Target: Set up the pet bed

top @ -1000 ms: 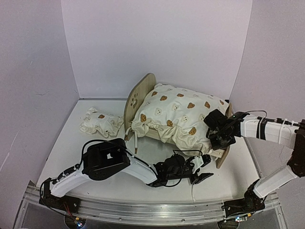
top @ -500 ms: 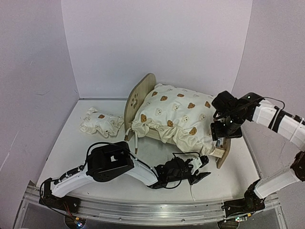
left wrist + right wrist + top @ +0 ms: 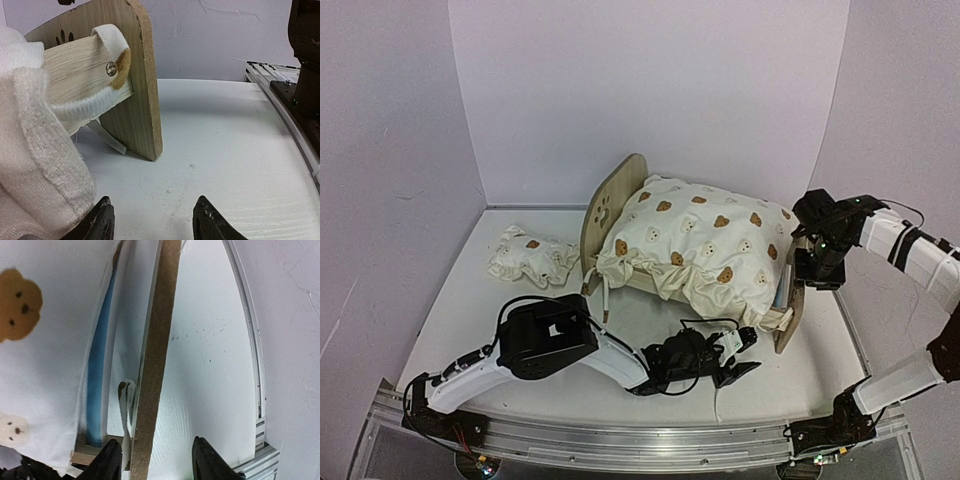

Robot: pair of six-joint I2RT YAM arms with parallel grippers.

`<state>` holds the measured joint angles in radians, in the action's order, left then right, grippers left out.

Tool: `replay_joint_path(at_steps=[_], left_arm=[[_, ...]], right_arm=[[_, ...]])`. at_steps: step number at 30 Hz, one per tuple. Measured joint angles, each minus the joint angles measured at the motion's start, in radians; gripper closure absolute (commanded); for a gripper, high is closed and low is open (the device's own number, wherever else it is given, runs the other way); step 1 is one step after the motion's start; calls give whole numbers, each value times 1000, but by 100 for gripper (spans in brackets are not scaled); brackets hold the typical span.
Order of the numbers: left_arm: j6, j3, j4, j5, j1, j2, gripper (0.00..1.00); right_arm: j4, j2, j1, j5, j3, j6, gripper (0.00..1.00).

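The pet bed (image 3: 608, 205), a light-wood frame with a paw-print headboard, stands mid-table under a large cream bear-print cushion (image 3: 700, 245). My left gripper (image 3: 744, 356) lies low on the table in front of the bed's near foot end, open and holding nothing. In the left wrist view, the left gripper (image 3: 154, 220) faces the footboard (image 3: 137, 90), where a white tie (image 3: 85, 105) is looped round the side rail. My right gripper (image 3: 816, 283) hangs open over the footboard (image 3: 794, 308). From the right wrist, the right gripper (image 3: 157, 462) straddles the footboard's top edge (image 3: 156, 365) from above, beside the blue fabric (image 3: 95, 380).
A small cream bear-print pillow (image 3: 530, 258) lies on the table left of the headboard. White walls close in the back and both sides. A metal rail (image 3: 620, 440) runs along the front edge, and another (image 3: 251, 350) along the right side. A thin cable (image 3: 718, 398) trails below my left gripper.
My right gripper let go of the cushion's corner, opened, and rose to the right, over the footboard. The left gripper stayed in place, its jaws slightly narrower.
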<state>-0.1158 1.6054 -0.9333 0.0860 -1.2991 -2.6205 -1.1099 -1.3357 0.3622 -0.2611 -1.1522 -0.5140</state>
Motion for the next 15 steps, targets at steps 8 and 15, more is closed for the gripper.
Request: replay_joint_path(at_steps=[8,15], left_arm=[[0,-11,0,18,0,18,46],[3,-11,0,25,0,22,45]], right_arm=[[87,-19,1,-3,134,-73,67],[127,-37,4,30,153,-139,90]])
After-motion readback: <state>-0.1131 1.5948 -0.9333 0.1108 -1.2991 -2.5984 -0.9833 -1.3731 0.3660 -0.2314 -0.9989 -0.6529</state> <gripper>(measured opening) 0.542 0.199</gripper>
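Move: My right hand is above the bed's right end board; the part of the board's top edge I'm going for lies about 3 cm below, 1 cm back and 1 cm left. The quilt's middle is some 23 cm left and 8 cm ahead, roughly 5 cm lower. The near side rail's end is about 5 cm left, 4 cm back and 8 cm down. From my left hand, that edge is some 10 cm right, 11 cm ahead and 6 cm higher. I lower my half-open right hand about 5 cm so its fingers straddle the end board's top edge, one on the quilt side and one outside. I narrow the fingers around the edge all the way, down to a small gap, and turn the wrist slightly clockwise; whether both pads touch the wood can't be seen. ##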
